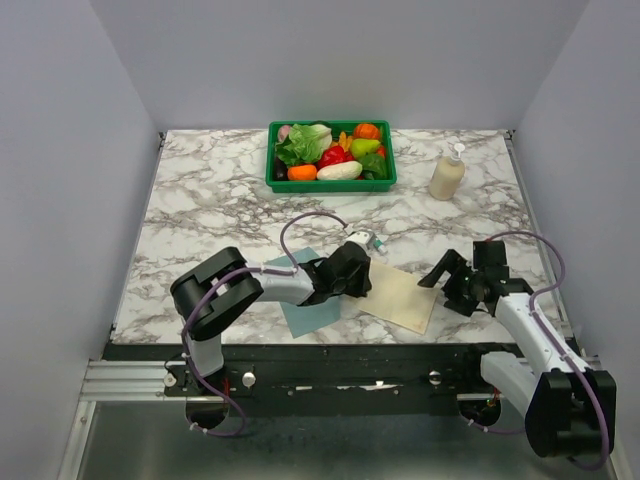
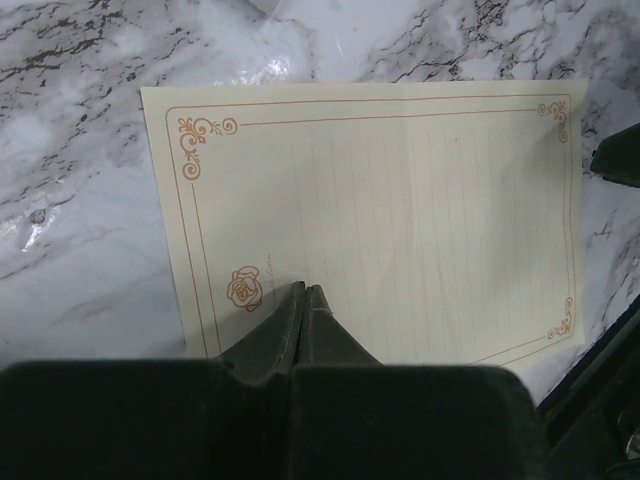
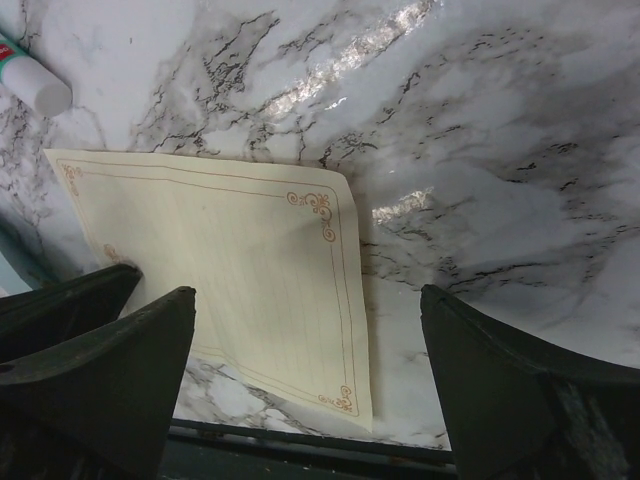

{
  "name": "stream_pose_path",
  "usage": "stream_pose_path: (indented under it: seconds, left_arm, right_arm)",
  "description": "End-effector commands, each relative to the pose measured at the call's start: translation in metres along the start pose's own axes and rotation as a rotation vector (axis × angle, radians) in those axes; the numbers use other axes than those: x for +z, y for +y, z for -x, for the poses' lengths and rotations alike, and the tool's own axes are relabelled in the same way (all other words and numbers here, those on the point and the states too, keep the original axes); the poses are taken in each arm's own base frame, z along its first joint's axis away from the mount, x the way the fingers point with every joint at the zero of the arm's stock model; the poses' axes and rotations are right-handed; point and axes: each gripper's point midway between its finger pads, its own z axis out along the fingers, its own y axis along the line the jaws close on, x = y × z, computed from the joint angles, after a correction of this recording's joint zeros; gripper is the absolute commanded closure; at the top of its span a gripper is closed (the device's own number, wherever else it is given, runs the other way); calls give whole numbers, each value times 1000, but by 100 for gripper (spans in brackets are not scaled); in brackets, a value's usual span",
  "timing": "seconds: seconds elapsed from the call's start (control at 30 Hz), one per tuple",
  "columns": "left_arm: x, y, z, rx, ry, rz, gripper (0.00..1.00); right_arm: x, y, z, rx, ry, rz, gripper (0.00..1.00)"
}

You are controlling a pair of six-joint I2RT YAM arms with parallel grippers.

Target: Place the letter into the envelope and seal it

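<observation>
The cream letter (image 1: 402, 294) with its orange border lies on the marble in front of centre; it also shows in the left wrist view (image 2: 400, 220) and the right wrist view (image 3: 230, 260). The teal envelope (image 1: 312, 308) lies just left of it, partly under the left arm. My left gripper (image 1: 352, 272) is shut, and its joined tips (image 2: 307, 288) rest on the letter's surface near the rose print. My right gripper (image 1: 452, 284) is open and empty, low beside the letter's right edge (image 3: 305, 295). That edge curls up slightly.
A glue stick (image 1: 366, 240) lies just behind the letter and also shows in the right wrist view (image 3: 30, 82). A green basket of toy vegetables (image 1: 332, 184) and a pump bottle (image 1: 447, 172) stand at the back. The table's front edge is close below the letter.
</observation>
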Motion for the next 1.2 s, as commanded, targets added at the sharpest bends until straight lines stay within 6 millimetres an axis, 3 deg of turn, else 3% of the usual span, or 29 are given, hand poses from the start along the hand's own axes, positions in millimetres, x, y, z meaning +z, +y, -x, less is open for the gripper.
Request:
stream_pose_path:
  seconds: [0.0, 0.3, 0.53, 0.87, 1.17]
  left_arm:
    - [-8, 32, -53, -57, 136, 127, 100]
    - [-2, 12, -64, -36, 162, 96, 100]
    - [-2, 9, -67, -42, 166, 96, 100]
    - [0, 12, -73, -40, 183, 103, 100]
    - [0, 12, -73, -40, 187, 104, 100]
  right_arm:
    - [3, -4, -7, 32, 24, -3, 0]
    - [14, 3, -17, 40, 84, 58, 0]
    - [12, 14, -16, 37, 86, 117, 2]
    - [-8, 55, -13, -28, 41, 370, 2]
    - [-21, 75, -18, -77, 52, 509, 2]
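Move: The letter's middle lies about 9 cm left of the open right hand, level with it and 3 cm below, its right edge nearly between those fingers. The glue stick is some 14 cm left and 12 cm ahead of the right hand. For the left hand, its shut tips already down on the letter's left end, the letter's middle is about 7 cm right and 1 cm back, and the envelope's middle some 15 cm left, level. Right hand, open, pushes the letter's right edge about 5 cm left and upward; left fingertips press, sliding back. ##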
